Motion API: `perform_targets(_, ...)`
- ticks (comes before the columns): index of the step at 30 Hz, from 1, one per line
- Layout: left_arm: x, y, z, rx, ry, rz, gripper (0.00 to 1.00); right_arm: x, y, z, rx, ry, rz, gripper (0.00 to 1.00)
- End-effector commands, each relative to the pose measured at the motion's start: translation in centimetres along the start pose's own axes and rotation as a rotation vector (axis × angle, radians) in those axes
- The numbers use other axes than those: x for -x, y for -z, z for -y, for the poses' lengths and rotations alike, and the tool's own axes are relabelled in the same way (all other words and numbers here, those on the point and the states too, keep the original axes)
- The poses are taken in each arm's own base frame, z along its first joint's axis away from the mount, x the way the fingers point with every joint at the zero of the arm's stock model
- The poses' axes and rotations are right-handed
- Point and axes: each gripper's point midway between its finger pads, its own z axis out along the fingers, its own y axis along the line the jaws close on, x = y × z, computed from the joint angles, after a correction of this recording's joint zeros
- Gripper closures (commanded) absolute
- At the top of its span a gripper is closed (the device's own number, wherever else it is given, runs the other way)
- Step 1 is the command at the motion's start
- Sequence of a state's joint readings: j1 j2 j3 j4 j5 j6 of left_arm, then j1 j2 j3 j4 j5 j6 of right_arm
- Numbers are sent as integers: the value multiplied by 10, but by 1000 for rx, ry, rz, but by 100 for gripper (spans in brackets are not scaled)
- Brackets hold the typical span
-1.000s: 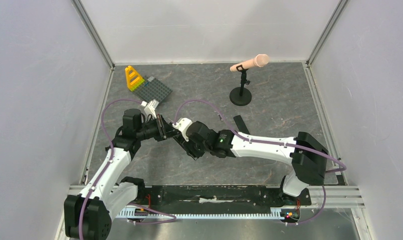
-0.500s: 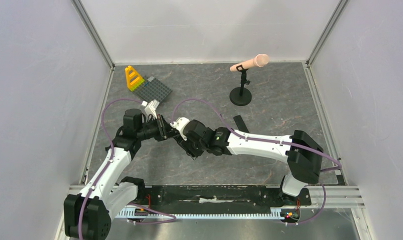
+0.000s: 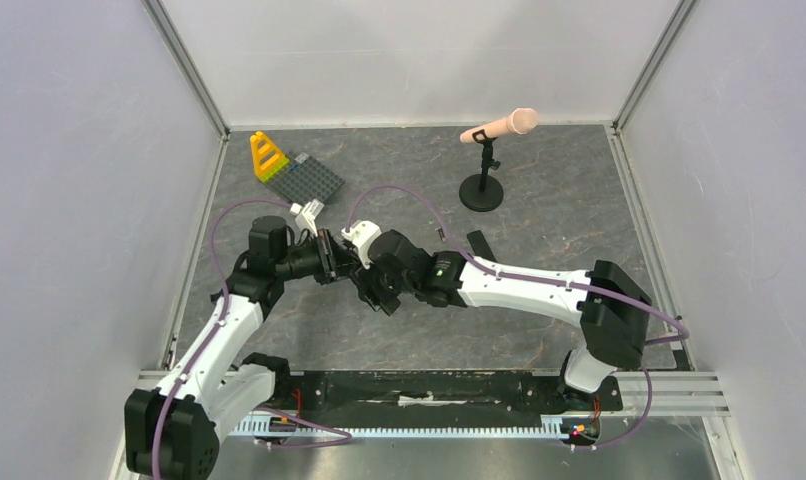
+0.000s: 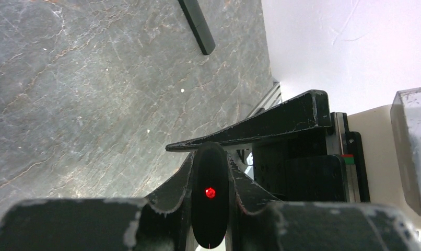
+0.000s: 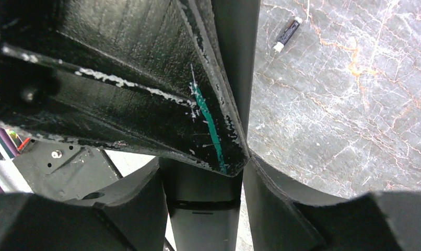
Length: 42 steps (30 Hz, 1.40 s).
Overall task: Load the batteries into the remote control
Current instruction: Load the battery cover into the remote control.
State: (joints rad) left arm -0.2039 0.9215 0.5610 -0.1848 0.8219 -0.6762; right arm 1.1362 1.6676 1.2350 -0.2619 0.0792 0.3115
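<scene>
The remote control (image 4: 210,209), a slim black bar, shows end-on in the left wrist view with a red light on its end. My left gripper (image 4: 210,157) is shut on it. In the top view both grippers meet mid-table, left gripper (image 3: 329,262) facing right gripper (image 3: 371,290). The right wrist view shows the remote control (image 5: 203,219) lying between my right gripper (image 5: 203,162) fingers, with thin slits of light at its sides; the jaws stand open around it. One dark battery (image 5: 287,32) with a pale end lies on the table beyond.
A slim black strip (image 3: 476,245) lies on the table right of the grippers. A pink microphone on a round stand (image 3: 484,160) stands at the back. A grey baseplate (image 3: 314,180) with yellow bricks (image 3: 267,155) sits back left. Walls close in both sides.
The right wrist has shifted left and turned beside the left gripper. Its jaws have widened a little around the remote control. The left arm has barely moved.
</scene>
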Motion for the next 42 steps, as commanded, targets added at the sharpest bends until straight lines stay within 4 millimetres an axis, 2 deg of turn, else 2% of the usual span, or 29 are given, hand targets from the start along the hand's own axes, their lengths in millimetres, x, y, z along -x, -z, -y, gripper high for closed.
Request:
perform_targets(1, 9, 7, 35, -89, 33, -16, 98, 40, 19, 5, -10, -42, 135, 48)
perform_targets(13, 13, -1, 24, -37, 138, -12, 98, 52, 47, 6, -1, -107, 182, 31)
perform_targets(20, 18, -1, 28, -48, 155, 4, 98, 59, 73, 8, 15, -142, 229, 24)
perform_targets(24, 22, 0, 36, -74, 170, 16, 98, 63, 94, 17, -5, -240, 290, 20)
perform_targets(28, 28, 3, 48, -103, 190, 38, 98, 61, 115, 33, -9, -457, 379, 19)
perform_targets(32, 37, 9, 62, -128, 222, 72, 98, 54, 128, 43, 7, -631, 443, 20)
perform_targets(36, 43, 14, 74, -150, 263, 101, 98, 52, 132, 37, 67, -705, 478, 20)
perform_targets(42, 50, 21, 86, -163, 275, 129, 98, 63, 137, 24, 194, -782, 549, 21)
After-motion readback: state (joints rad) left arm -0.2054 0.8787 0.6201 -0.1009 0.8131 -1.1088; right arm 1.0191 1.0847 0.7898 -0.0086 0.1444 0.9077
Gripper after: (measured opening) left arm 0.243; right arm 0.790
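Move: My left hand already holds the remote by its far-left end. The battery cover, at the remote's free end, lies some 6 cm to that hand's right, 5 cm back and 3 cm lower. My right fingers already straddle the remote loosely, with the cover about 3 cm back and 2 cm right. From that hand the loose battery lies roughly 14 cm ahead and 16 cm right, the black bar 10 cm ahead and 27 cm right, both on the table some 12 cm below. I spread my right fingers wider and take them up off the remote, then swing off to the right, about 10 cm up and 9 cm right in all, rolling that hand's left side up some 35 degrees while it turns clockwise. My left hand keeps its grip and raises the remote about 6 cm, mostly late on, tilting slightly. ##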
